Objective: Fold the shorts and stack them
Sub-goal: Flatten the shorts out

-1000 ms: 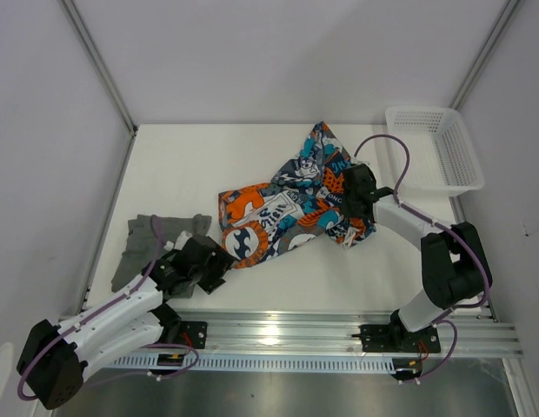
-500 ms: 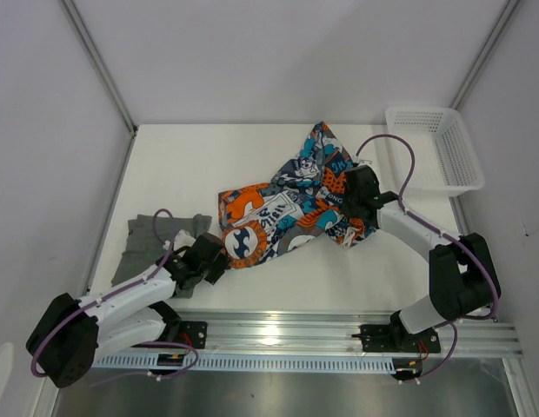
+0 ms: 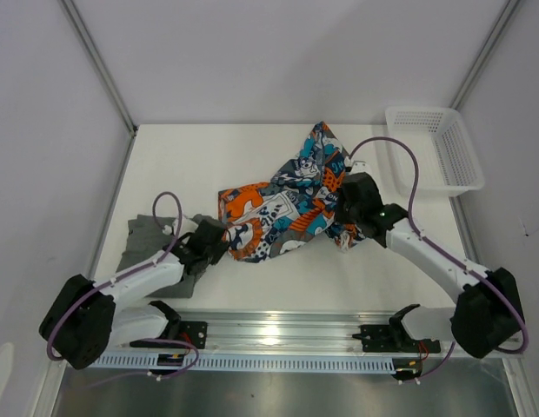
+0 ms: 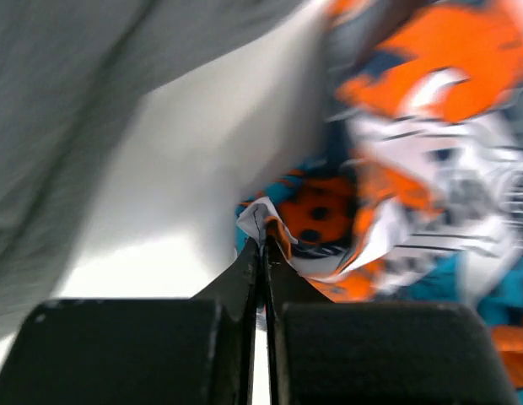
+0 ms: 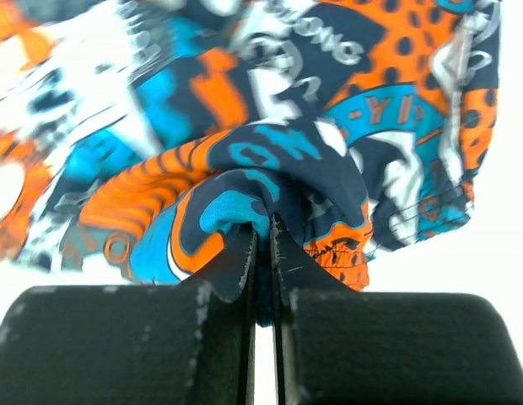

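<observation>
The patterned shorts [image 3: 291, 195] lie crumpled across the middle of the table, in blue, teal, orange, white and black. My left gripper [image 3: 222, 239] is shut on their left corner; in the left wrist view [image 4: 263, 240] the cloth's edge [image 4: 270, 221] sits pinched between the jaws. My right gripper [image 3: 346, 207] is shut on a fold at the right side of the patterned shorts [image 5: 270, 126], seen close in the right wrist view [image 5: 263, 232]. The dark grey shorts [image 3: 141, 243] lie folded at the left, partly under my left arm, and show as a grey blur [image 4: 67, 93] in the left wrist view.
A white mesh basket [image 3: 435, 148] stands at the back right corner. White walls close in the table at left, back and right. A metal rail [image 3: 278, 334] runs along the near edge, with both arm bases on it.
My left gripper reached forward to the patterned shorts' left corner and shut on it. The right arm rose, still holding its fold, and the cloth bunched.
</observation>
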You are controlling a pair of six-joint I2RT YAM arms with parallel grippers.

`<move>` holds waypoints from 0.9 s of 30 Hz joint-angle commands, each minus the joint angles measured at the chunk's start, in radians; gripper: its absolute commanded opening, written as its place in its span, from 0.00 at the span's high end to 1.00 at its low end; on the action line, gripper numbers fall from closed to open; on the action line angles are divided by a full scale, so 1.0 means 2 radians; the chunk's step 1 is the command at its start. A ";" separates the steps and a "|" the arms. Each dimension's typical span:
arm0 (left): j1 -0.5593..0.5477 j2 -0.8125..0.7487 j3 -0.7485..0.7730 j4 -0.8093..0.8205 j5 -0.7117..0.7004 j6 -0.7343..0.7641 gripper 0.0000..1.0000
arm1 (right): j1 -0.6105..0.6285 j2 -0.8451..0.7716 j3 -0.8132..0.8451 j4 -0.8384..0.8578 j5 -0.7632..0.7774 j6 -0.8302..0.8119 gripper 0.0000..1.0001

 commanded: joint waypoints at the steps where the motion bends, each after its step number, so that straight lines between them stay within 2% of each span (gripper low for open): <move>1: 0.043 -0.009 0.084 -0.009 -0.007 0.090 1.00 | 0.026 -0.054 -0.004 -0.034 -0.002 -0.019 1.00; 2: 0.061 -0.003 0.134 -0.014 0.019 0.135 1.00 | 0.029 -0.069 0.003 -0.042 -0.010 -0.023 1.00; 3: 0.082 0.002 0.152 -0.016 0.052 0.156 1.00 | 0.031 -0.074 0.008 -0.048 -0.033 -0.036 1.00; 4: 0.127 0.012 0.169 -0.025 0.125 0.170 1.00 | 0.041 -0.079 0.015 -0.060 -0.041 -0.042 1.00; 5: 0.146 0.038 0.239 -0.039 0.159 0.197 1.00 | 0.050 -0.093 0.032 -0.065 -0.046 -0.047 1.00; 6: 0.163 0.054 0.271 -0.081 0.186 0.214 1.00 | 0.063 -0.103 0.040 -0.067 -0.058 -0.062 1.00; 7: 0.188 0.069 0.338 -0.116 0.216 0.228 1.00 | 0.098 -0.116 0.047 -0.065 -0.059 -0.069 1.00; 8: 0.195 0.083 0.373 -0.149 0.221 0.261 1.00 | 0.116 -0.129 0.056 -0.067 -0.057 -0.071 1.00; 9: 0.211 0.107 0.471 -0.195 0.225 0.283 1.00 | 0.132 -0.149 0.079 -0.072 -0.069 -0.074 1.00; 11: 0.240 0.130 0.532 -0.245 0.256 0.316 1.00 | 0.180 -0.158 0.113 -0.106 -0.079 -0.074 1.00; 12: 0.272 0.147 0.605 -0.265 0.269 0.324 1.00 | 0.200 -0.159 0.147 -0.119 -0.082 -0.075 1.00; 15: 0.322 0.155 0.671 -0.305 0.327 0.327 1.00 | 0.300 -0.150 0.191 -0.160 -0.081 -0.070 1.00; 17: 0.357 0.140 0.702 -0.295 0.353 0.314 1.00 | 0.349 -0.127 0.233 -0.180 -0.082 -0.068 1.00; 18: 0.380 0.133 0.704 -0.286 0.377 0.305 1.00 | 0.397 -0.118 0.248 -0.185 -0.079 -0.069 1.00; 21: 0.431 0.087 0.694 -0.224 0.427 0.262 1.00 | 0.461 -0.088 0.316 -0.198 -0.062 -0.073 1.00; 22: 0.441 0.054 0.667 -0.204 0.430 0.249 1.00 | 0.470 -0.080 0.351 -0.202 -0.065 -0.075 1.00; 23: 0.451 0.034 0.653 -0.146 0.432 0.222 1.00 | 0.476 -0.077 0.368 -0.204 -0.072 -0.080 1.00; 27: 0.501 -0.035 0.612 -0.052 0.421 0.169 1.00 | 0.487 -0.078 0.426 -0.209 -0.082 -0.095 1.00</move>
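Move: Both hands already pinch the patterned shorts. The shorts' middle lies about 13 cm ahead of the left hand, 15 cm to its right and 2 cm below, and some 4 cm ahead of the right hand, 14 cm to its left and 12 cm lower. The folded grey shorts sit about 17 cm left of the left hand and 2 cm nearer; the empty white basket is some 20 cm ahead of the right hand, 24 cm to its right. Keeping their pinch on the patterned shorts, both hands sweep them up fast. The left climbs about 45 cm, first forward some 17 cm, then veering left and partly back, its fingers tipping up about 45 degrees. The right pulls back nearly 30 cm while rising as much and swinging left, turning some 65 degrees counter-clockwise. ##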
